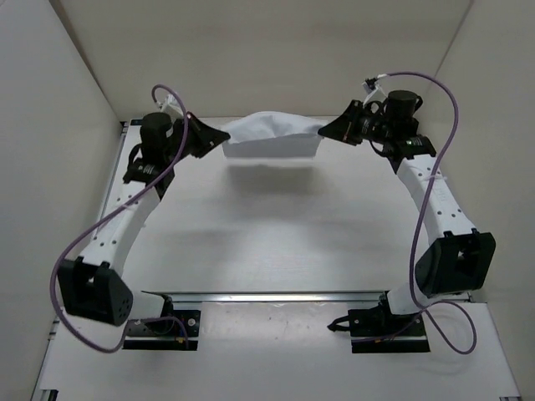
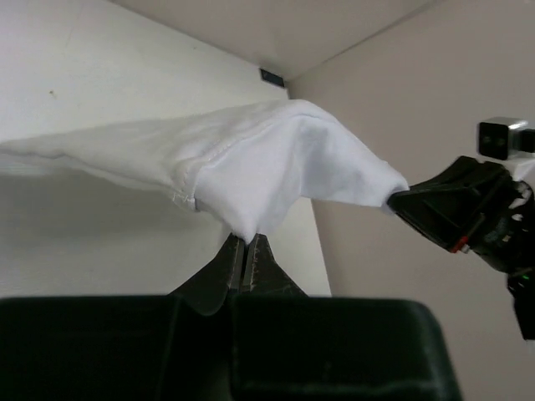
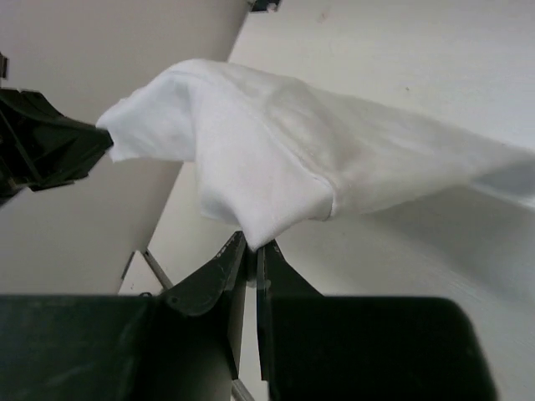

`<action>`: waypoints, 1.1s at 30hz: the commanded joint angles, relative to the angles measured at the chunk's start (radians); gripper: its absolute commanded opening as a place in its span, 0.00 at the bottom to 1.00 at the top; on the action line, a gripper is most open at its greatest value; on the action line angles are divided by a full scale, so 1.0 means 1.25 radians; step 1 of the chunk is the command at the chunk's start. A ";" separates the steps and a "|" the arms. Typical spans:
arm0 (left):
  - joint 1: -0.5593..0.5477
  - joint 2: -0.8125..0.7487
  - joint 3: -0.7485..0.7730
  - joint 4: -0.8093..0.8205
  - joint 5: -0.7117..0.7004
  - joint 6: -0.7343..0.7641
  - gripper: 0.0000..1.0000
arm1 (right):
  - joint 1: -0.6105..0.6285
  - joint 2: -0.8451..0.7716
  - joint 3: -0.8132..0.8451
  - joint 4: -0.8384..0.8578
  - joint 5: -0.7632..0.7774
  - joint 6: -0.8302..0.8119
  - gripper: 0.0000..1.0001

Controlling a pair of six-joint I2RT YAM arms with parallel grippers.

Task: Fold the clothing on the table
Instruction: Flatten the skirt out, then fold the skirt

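The clothing (image 1: pixel 273 135), a pale white garment, hangs stretched in the air between my two grippers near the far edge of the table (image 1: pixel 276 242). My left gripper (image 1: pixel 224 137) is shut on its left end, and in the left wrist view a pinched corner of the clothing (image 2: pixel 251 171) rises from the closed fingertips (image 2: pixel 244 241). My right gripper (image 1: pixel 324 130) is shut on the right end; in the right wrist view the clothing (image 3: pixel 276 167) bunches above the closed tips (image 3: pixel 253 246). The garment casts a shadow on the table below.
White walls (image 1: pixel 58 125) close in the table on the left, far and right sides. A metal rail (image 1: pixel 276 295) runs across near the arm bases. Purple cables (image 1: pixel 435 167) loop beside both arms.
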 commanded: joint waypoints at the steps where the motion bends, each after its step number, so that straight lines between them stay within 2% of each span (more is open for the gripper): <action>1: 0.022 -0.080 -0.197 0.082 0.038 -0.049 0.00 | -0.028 -0.029 -0.153 0.052 -0.052 0.029 0.00; 3: 0.026 -0.083 -0.284 0.129 0.069 -0.069 0.00 | -0.060 -0.037 -0.253 0.116 -0.125 0.054 0.00; 5: 0.019 -0.067 -0.386 0.170 0.079 -0.064 0.00 | -0.072 -0.031 -0.356 0.164 -0.147 0.049 0.00; 10: 0.023 -0.028 -0.605 0.286 0.140 -0.068 0.00 | -0.083 -0.007 -0.549 0.188 -0.176 0.048 0.00; 14: 0.034 -0.078 -0.788 0.328 0.177 -0.100 0.00 | -0.062 -0.070 -0.706 0.149 -0.146 0.030 0.00; 16: 0.018 -0.128 -0.821 0.280 0.152 -0.084 0.00 | -0.062 -0.143 -0.781 0.154 -0.138 0.050 0.00; 18: -0.011 -0.190 -0.818 0.147 0.114 -0.052 0.00 | -0.059 -0.211 -0.840 0.138 -0.132 0.076 0.00; 21: -0.043 -0.315 -0.814 0.010 0.080 -0.030 0.00 | -0.032 -0.327 -0.888 0.018 -0.081 0.072 0.00; 24: -0.055 -0.455 -0.826 -0.107 0.101 -0.058 0.00 | 0.036 -0.451 -0.911 -0.068 -0.037 0.118 0.00; 26: -0.075 -0.542 -0.821 -0.175 0.074 -0.082 0.00 | 0.070 -0.550 -0.943 -0.097 -0.026 0.159 0.00; 30: -0.156 -0.685 -0.853 -0.276 0.053 -0.144 0.00 | 0.051 -0.686 -1.033 -0.187 -0.060 0.174 0.00; 33: -0.185 -0.811 -0.898 -0.333 0.035 -0.227 0.00 | 0.031 -0.807 -1.056 -0.278 -0.078 0.170 0.00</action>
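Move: Each hand still pinches a corner of the skirt's near edge, and the skirt hangs between them, its middle some 12 cm in from either hand, about 13 cm below and perhaps 3 cm ahead. The place to draw it towards is the table's front rail, about 31 cm straight back and 32 cm below the left hand, and about 32 cm straight back and 33 cm below the right. Both hands keep their pinch on the corners and swing the raised skirt down together, steeply at first and then ever more back, dropping nearly 30 cm to just above the table while the fingers tip down some 40 degrees. They go on drawing the edge straight back towards the front rail, roughly 30 cm in all, the left easing up about 7 cm with its fingers levelling a little while the right stays low, rising only a couple of centimetres and dipping again. ##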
